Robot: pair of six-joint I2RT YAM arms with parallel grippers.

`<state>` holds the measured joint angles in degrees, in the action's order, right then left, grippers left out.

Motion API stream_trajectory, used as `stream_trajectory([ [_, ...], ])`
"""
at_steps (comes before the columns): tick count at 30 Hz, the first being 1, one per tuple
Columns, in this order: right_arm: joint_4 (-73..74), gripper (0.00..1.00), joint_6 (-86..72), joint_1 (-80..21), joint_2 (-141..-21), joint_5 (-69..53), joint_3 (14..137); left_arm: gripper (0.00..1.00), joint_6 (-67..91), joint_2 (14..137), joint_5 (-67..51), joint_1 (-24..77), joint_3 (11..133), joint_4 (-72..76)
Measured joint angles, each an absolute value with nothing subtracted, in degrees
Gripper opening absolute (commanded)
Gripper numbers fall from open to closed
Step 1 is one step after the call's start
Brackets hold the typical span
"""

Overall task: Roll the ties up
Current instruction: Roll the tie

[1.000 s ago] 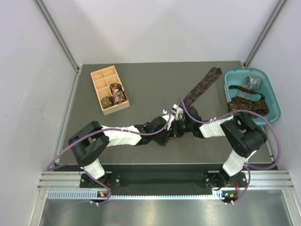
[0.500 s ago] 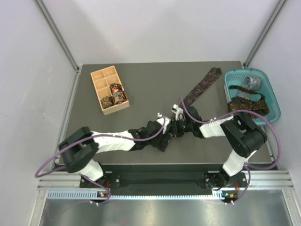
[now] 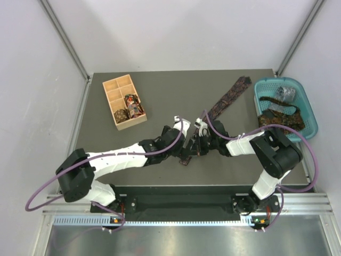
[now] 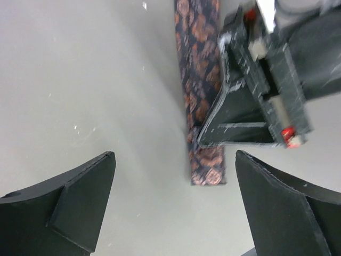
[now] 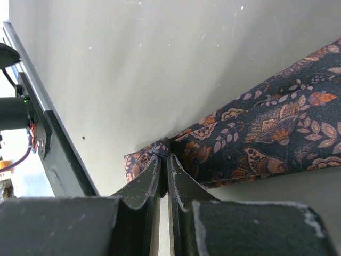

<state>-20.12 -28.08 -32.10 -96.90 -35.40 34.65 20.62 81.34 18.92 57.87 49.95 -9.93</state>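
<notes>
A maroon-brown paisley tie (image 3: pixel 226 100) lies as a long strip across the table, running from the back right to its narrow end (image 3: pixel 185 159) near the middle. In the left wrist view that narrow end (image 4: pixel 208 166) lies flat on the table. My left gripper (image 4: pixel 174 154) hovers open above it with nothing between its fingers. My right gripper (image 5: pixel 165 152) is shut on a bunched fold of the tie (image 5: pixel 256 133) a little up from the end. In the top view the left gripper (image 3: pixel 183 144) and the right gripper (image 3: pixel 199 140) are close together.
A tan wooden compartment box (image 3: pixel 113 88) at the back left holds three rolled ties (image 3: pixel 133 104). A teal basket (image 3: pixel 261 85) at the right edge holds more ties (image 3: pixel 281 118). Purple cables loop off both arms.
My left gripper has opened wide and let go of the tie's narrow end, which now lies flat. The left arm's elbow has swung lower and leftward. The right gripper stays put.
</notes>
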Motion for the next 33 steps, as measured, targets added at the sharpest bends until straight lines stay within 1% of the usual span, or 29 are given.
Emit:
stream_trajectory([
  [3, -20.12, 0.05, -28.10, -32.10, -96.90, -35.42, 34.65, 0.99, 19.35, 83.00, 19.70, 58.11, 50.35, -11.77],
  [6, -20.14, 0.05, -28.10, -32.10, -96.95, -35.46, 34.65, 0.99, 19.31, 88.16, 20.43, 58.17, 53.43, -15.31],
  [7, -20.16, 0.05, -28.10, -32.08, -96.95, -35.48, 34.65, 0.97, 19.31, 89.89, 20.08, 58.15, 54.15, -15.84],
  [11, -20.16, 0.05, -28.10, -32.08, -96.97, -35.53, 34.65, 0.95, 19.73, 93.08, 16.73, 58.17, 54.41, -17.10],
  [15, -20.27, 0.04, -28.10, -32.03, -97.10, -35.70, 34.65, 0.93, 20.95, 93.36, 13.52, 58.17, 52.77, -14.59],
  [22, -20.45, 0.04, -28.12, -31.81, -97.27, -36.12, 34.65, 0.83, 22.00, 93.38, 9.32, 58.17, 50.04, -10.24],
  [23, -20.45, 0.04, -28.12, -31.81, -97.27, -36.12, 34.65, 0.77, 22.09, 93.41, 8.95, 58.17, 50.11, -9.82],
  [28, -20.45, 0.04, -28.12, -31.81, -97.30, -36.16, 34.65, 0.70, 22.48, 96.75, 7.92, 58.17, 52.21, -8.58],
  [30, -20.47, 0.04, -28.12, -31.79, -97.30, -36.16, 34.65, 0.65, 22.72, 97.80, 7.75, 58.17, 53.04, -7.31],
  [33, -20.51, 0.04, -28.12, -31.62, -97.32, -36.18, 34.65, 0.61, 22.85, 98.17, 7.40, 58.19, 53.23, -6.87],
])
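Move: The tail end of the tie, poking out from the right gripper's tips, lies about 3 cm back, 4 cm right and 9 cm below the left hand. The closed right fingers pinch the tie some 7 cm right, 1 cm back and 9 cm below; its long flat part is centred roughly 19 cm ahead, 18 cm right and 10 cm below. From the right hand, the tail is about 2 cm back, 3 cm left, 1 cm lower. The right hand stays put and keeps its pinch on the tie, while the left, wide open, drops about 8 cm towards the tail, easing back 3 cm as its fingers tip down some 15 degrees. Once low, it slides roughly 3 cm right to straddle the tail against the right fingertips, its gap narrowing to about two thirds without yet pinching. ##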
